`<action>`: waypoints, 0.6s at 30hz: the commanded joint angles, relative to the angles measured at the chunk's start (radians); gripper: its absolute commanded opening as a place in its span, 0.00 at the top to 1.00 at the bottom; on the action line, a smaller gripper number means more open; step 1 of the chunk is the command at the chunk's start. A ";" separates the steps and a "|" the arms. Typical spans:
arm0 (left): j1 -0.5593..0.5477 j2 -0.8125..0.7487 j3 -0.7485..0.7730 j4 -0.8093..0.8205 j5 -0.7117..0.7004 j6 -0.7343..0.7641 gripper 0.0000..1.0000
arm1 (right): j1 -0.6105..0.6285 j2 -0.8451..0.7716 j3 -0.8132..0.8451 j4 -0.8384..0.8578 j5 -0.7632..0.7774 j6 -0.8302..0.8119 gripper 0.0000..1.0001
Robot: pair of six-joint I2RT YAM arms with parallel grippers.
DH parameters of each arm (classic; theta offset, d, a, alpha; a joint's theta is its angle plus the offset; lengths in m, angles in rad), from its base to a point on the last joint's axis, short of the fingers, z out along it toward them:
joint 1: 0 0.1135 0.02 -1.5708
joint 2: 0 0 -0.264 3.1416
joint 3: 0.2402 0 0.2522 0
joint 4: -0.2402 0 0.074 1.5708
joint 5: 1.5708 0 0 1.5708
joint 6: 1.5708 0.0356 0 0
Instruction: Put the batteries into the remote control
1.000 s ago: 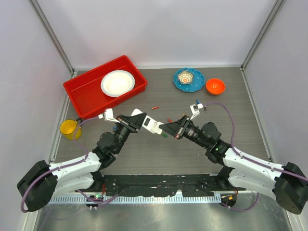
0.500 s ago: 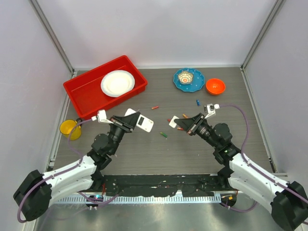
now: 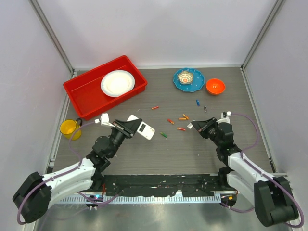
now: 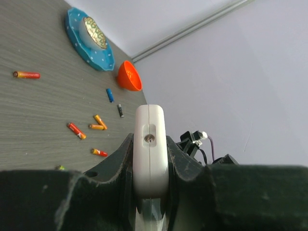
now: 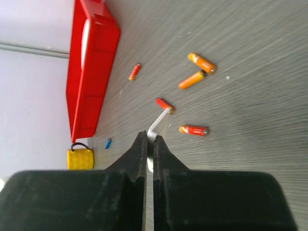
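Observation:
My left gripper (image 3: 136, 128) is shut on the white remote control (image 3: 146, 130), held edge-on above the table; in the left wrist view the remote (image 4: 150, 144) sits between the jaws. My right gripper (image 3: 198, 125) is shut on a thin white cover piece (image 3: 190, 125), which also shows in the right wrist view (image 5: 159, 121). Loose batteries lie on the table between the arms: red-orange ones (image 3: 170, 121) (image 3: 181, 128) (image 3: 183, 117) (image 3: 154, 108), a green one (image 3: 164, 135), a blue one (image 3: 197, 102) and a dark one (image 3: 205, 108).
A red tray (image 3: 84, 94) with a white plate (image 3: 117, 83) stands at the back left. A yellow cup (image 3: 69, 128) is at the left edge. A blue plate with a small bowl (image 3: 188, 78) and an orange bowl (image 3: 215, 86) stand at the back right.
The two grippers were together at the remote; they have pulled apart. The right gripper has drawn back right holding the thin white piece; the left has barely moved and still holds the remote.

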 commanded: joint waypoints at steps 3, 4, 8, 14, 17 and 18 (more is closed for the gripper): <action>0.004 0.016 -0.026 0.070 0.030 -0.046 1.00 | -0.053 0.122 -0.012 0.129 -0.009 -0.020 0.99; 0.006 0.020 -0.029 0.079 0.030 -0.049 1.00 | -0.069 0.157 -0.015 0.143 -0.012 -0.020 0.99; 0.004 0.029 -0.037 0.090 0.030 -0.050 1.00 | -0.098 0.247 -0.017 0.206 -0.038 -0.023 0.99; 0.004 0.049 -0.032 0.105 0.030 -0.047 1.00 | -0.121 0.337 -0.017 0.261 -0.057 -0.026 0.99; 0.006 0.060 -0.032 0.110 0.028 -0.049 1.00 | -0.126 0.357 -0.018 0.261 -0.061 -0.026 0.99; 0.006 0.063 -0.032 0.110 0.027 -0.049 1.00 | -0.124 0.357 -0.020 0.253 -0.061 -0.028 0.99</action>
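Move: The bare table the right hand is heading for, battery cover in its grip, lies about 10 cm below it, some 3 cm to its right and 2 cm farther out. The nearest red battery is about 9 cm to this hand's left and 2 cm ahead; the orange pair lies about 9 cm ahead and 7 cm left, another red one 6 cm ahead and 15 cm left. From the left hand that bare patch is roughly 37 cm right, 6 cm ahead and 21 cm below. Lowering the battery cover towards the bare table right of the batteries, the right hand sinks about 6 cm while drifting some 3 cm to the right, slowing near the end. Its fingers stay shut on the cover and tip about 10 degrees further down. The left hand keeps its grip on the remote and sinks about 2 cm, tipping down slightly. ##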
